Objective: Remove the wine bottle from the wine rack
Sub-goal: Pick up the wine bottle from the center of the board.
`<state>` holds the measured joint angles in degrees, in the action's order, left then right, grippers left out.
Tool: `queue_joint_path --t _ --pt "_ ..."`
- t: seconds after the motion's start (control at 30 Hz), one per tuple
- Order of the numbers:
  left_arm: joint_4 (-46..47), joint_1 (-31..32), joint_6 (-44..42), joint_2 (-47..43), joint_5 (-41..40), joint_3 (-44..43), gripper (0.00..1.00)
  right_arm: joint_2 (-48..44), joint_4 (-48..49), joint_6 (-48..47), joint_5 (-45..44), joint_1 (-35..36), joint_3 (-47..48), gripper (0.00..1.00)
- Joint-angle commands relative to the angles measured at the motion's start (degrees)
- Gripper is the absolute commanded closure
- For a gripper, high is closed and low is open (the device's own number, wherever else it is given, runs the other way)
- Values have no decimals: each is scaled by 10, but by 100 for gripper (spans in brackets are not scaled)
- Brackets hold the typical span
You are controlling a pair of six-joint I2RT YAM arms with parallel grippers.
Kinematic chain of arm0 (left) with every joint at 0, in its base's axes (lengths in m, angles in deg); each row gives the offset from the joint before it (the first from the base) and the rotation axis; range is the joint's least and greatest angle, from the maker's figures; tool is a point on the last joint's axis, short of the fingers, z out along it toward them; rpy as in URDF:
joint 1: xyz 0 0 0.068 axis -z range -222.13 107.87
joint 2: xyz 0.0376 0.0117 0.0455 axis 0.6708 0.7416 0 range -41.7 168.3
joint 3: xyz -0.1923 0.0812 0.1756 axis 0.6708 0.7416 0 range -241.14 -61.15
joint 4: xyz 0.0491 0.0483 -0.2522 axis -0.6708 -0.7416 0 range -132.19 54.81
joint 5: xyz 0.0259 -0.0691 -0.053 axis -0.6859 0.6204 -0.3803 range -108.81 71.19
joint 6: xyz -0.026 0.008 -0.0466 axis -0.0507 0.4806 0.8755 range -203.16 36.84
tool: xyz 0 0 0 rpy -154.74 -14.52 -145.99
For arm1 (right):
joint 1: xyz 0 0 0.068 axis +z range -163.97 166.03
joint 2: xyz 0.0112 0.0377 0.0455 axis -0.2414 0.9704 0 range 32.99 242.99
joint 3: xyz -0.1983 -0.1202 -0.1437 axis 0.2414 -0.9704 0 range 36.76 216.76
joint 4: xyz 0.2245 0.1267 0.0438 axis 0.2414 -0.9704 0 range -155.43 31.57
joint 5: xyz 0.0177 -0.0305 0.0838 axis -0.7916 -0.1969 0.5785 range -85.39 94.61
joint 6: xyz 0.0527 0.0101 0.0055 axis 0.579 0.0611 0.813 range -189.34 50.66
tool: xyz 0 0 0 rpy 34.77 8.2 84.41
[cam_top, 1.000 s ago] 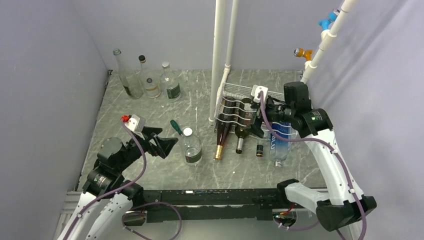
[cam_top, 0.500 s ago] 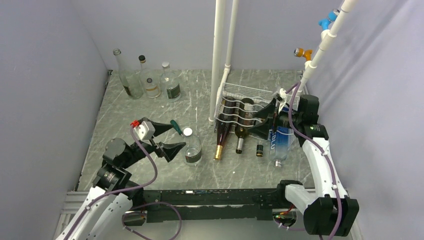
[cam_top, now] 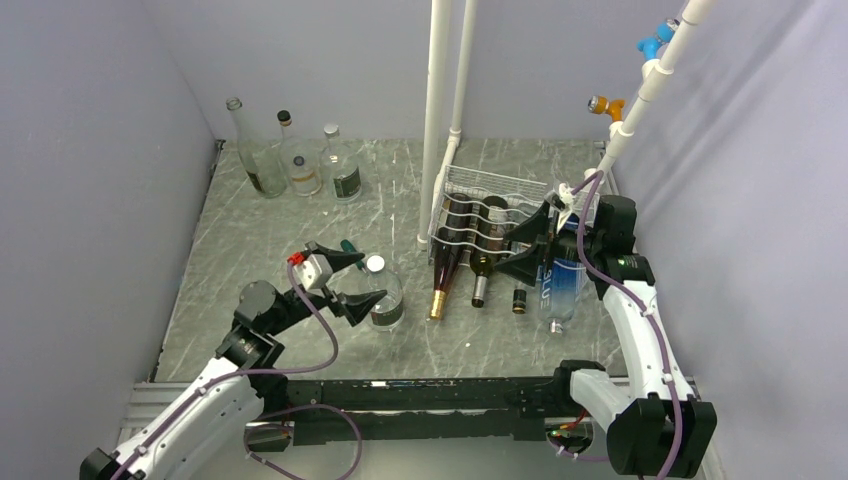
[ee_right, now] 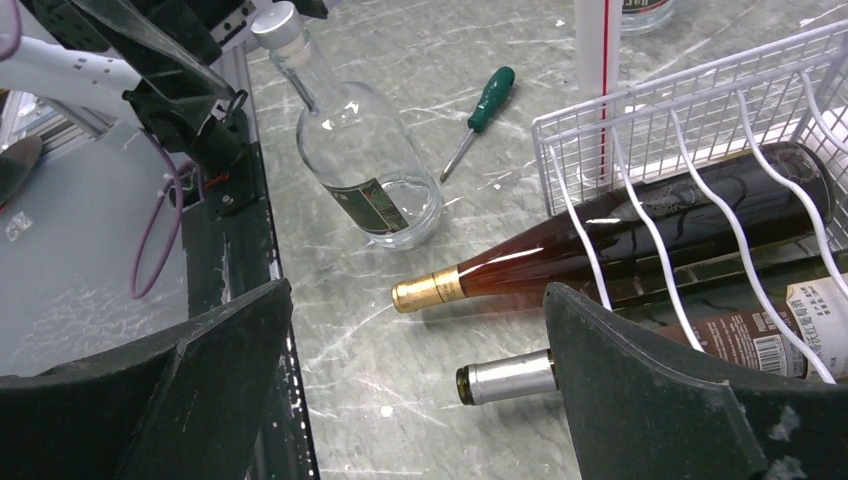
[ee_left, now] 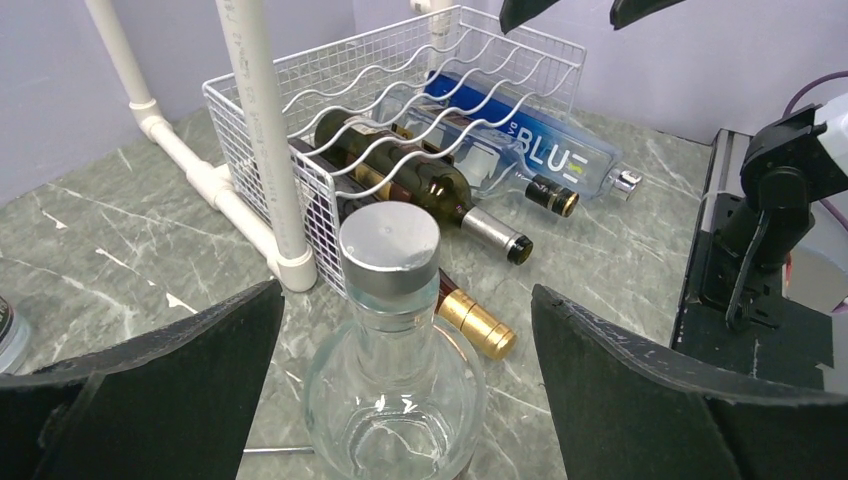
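Note:
The white wire wine rack [cam_top: 470, 183] [ee_left: 400, 80] [ee_right: 690, 130] lies right of centre on the table with several bottles in it, necks pointing toward me. A brown wine bottle with a gold cap [cam_top: 437, 298] [ee_right: 600, 250] [ee_left: 477, 325] is leftmost. Next to it lies a dark wine bottle with a silver neck [cam_top: 478, 290] [ee_right: 505, 378] [ee_left: 450, 195]. My right gripper [cam_top: 507, 255] [ee_right: 415, 390] hangs open above those necks, touching nothing. My left gripper [cam_top: 372, 277] [ee_left: 405, 380] is open, its fingers either side of an upright clear round bottle [cam_top: 385, 300] [ee_left: 395, 400], apart from it.
A clear bottle [cam_top: 519, 300] with a black neck and a clear blue-lettered bottle [cam_top: 555, 285] [ee_left: 540, 155] fill the rack's right side. A green screwdriver [cam_top: 352, 252] [ee_right: 480, 110] lies by the clear bottle. Three glass bottles [cam_top: 300, 165] stand back left. White pipes [cam_top: 437, 120] rise beside the rack.
My left arm has reached forward and right, bringing its open fingers around the clear bottle. My right wrist turned and dropped in front of the rack, then held still.

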<state>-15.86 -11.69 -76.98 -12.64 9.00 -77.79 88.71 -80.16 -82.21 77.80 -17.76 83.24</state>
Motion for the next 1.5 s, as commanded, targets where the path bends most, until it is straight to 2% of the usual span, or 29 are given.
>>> queue_joint_path --t 0.0,0.3,0.47,0.73,1.27,1.47 --pt "125 11 -10 15 -5 26 0 -10 23 -12 27 -3 5 0" --pt "218 39 -51 59 -12 61 1 -10 18 -15 27 -2 6 0" --pt "230 53 -88 90 -30 61 2 -10 16 -17 26 -3 6 0" --pt "292 57 -99 136 -50 74 4 -9 16 -18 24 -3 6 0" --pt "375 57 -81 203 -77 89 22 -12 11 -25 20 -3 7 0" --pt "387 58 -78 220 -78 86 33 -12 9 -28 18 -3 6 0"
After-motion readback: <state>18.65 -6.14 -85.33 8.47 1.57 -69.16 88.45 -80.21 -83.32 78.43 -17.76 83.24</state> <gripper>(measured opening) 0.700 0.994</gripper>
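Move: About 3 cm ahead of the open left hand and 3 cm to its right stands the clear wine bottle, its middle roughly 11 cm below the hand. The green screwdriver lies about 15 cm ahead and 4 cm left of that hand, flat on the table; the gold-capped bottle in the rack is some 17 cm ahead and 18 cm right. From the right hand the wine bottle is about 27 cm to the left and 2 cm back. Easing in on the neck of the upright wine bottle, the left hand sinks about 3 cm in all, first edging some 2 cm to the right, then pushing about 3 cm forward so that the neck comes between its fingers. The hand rolls some 10 degrees, its forward side rising, and late on the fingers start to close, ending still well open with no grip to be made out. ##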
